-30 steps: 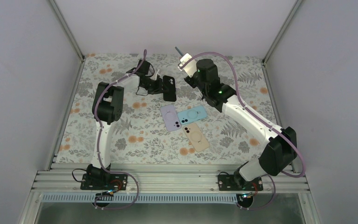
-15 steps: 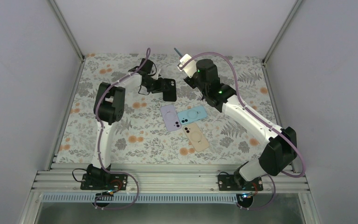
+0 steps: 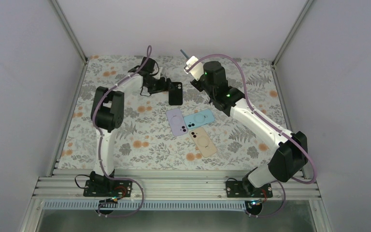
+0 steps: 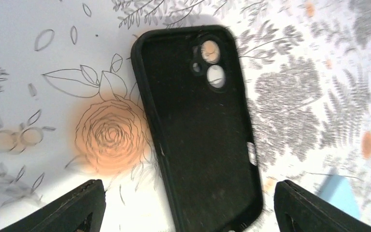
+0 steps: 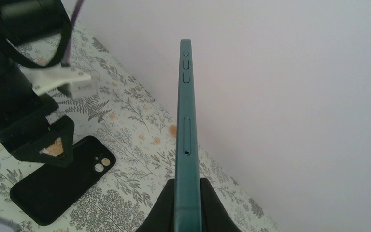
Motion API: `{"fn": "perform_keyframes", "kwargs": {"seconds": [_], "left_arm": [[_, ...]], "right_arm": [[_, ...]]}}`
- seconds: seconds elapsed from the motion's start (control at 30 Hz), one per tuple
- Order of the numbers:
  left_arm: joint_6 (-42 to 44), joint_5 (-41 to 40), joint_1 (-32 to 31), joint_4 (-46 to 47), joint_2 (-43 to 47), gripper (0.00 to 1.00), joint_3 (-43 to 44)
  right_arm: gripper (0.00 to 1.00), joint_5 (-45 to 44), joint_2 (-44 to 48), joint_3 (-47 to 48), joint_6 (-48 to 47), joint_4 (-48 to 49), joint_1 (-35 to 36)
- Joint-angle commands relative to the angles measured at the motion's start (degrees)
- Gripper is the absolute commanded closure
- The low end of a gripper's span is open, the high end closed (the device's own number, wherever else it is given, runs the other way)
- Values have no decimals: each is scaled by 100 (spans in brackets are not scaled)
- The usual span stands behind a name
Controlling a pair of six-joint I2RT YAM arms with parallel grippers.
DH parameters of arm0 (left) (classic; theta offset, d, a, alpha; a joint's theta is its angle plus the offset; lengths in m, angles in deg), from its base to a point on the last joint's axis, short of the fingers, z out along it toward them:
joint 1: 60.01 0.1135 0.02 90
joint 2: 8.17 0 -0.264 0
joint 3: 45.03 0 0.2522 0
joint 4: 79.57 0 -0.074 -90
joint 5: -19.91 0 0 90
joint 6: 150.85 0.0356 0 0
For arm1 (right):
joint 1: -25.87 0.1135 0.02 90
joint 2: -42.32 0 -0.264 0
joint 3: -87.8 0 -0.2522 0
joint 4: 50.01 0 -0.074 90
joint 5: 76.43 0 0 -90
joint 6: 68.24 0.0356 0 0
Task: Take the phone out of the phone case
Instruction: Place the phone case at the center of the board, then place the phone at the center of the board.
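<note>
The empty black phone case lies flat on the flowered table, inside up, camera holes showing. My left gripper is open; its fingers stand wide on either side of the case's near end without touching it. In the top view the left gripper sits just left of the case. My right gripper is shut on the teal phone, held edge-on in the air above the far part of the table. In the right wrist view the black case lies below left.
A lilac case, a light blue case and a beige case lie together mid-table. White walls close the table on the far, left and right sides. The left arm shows in the right wrist view.
My left gripper has opened and let go of the black case, which now lies flat on the table. The left wrist has drawn back slightly. The right arm and phone have not moved.
</note>
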Motion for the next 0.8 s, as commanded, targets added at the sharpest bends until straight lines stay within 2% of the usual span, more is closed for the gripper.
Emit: {"fn": "perform_keyframes", "kwargs": {"seconds": [0.0,0.2,0.37,0.53,0.77], "left_arm": [[-92,258,184,335,1073,12,-197],[-674,950,612,1163,2135,12,-642],[-1331,1574,826,1984,2839,12,-853],[-2060,2136,830,2567,3034,13,-874],[-3156,2882,806,3681,3123,14,-1370]], "right_arm": [[96,-34,28,134,-161,522,-54],[96,-113,-52,257,-513,780,-54],[96,-484,-161,198,-1183,1252,36],[96,-1032,-172,-113,-2005,2114,221],[96,-1601,-93,-907,-3230,3629,544]]}}
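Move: The just-released phone case lies flat beneath the left hand, its middle about 5 cm to the hand's right, 2 cm back and 4 cm below. The phone in the right hand is some 14 cm right of the left hand and 24 cm above it, about 3 cm back. The purple case is about 17 cm back of the black one, and the blue case 15 cm back and 13 cm right of it. From the right hand, the phone case is about 7 cm ahead, 10 cm left and 30 cm below. With its fingers staying wide open, the left hand lifts away from the phone case by about 30 cm, swinging a few cm left before easing back slightly, while its wrist tips from steeply down to nearly level, pointing right, and it ends closer to the raised phone. The right hand keeps its pinch on the phone, rises about 3 cm and tilts it up by some 20 degrees, rolling it a little with its left side going down. ##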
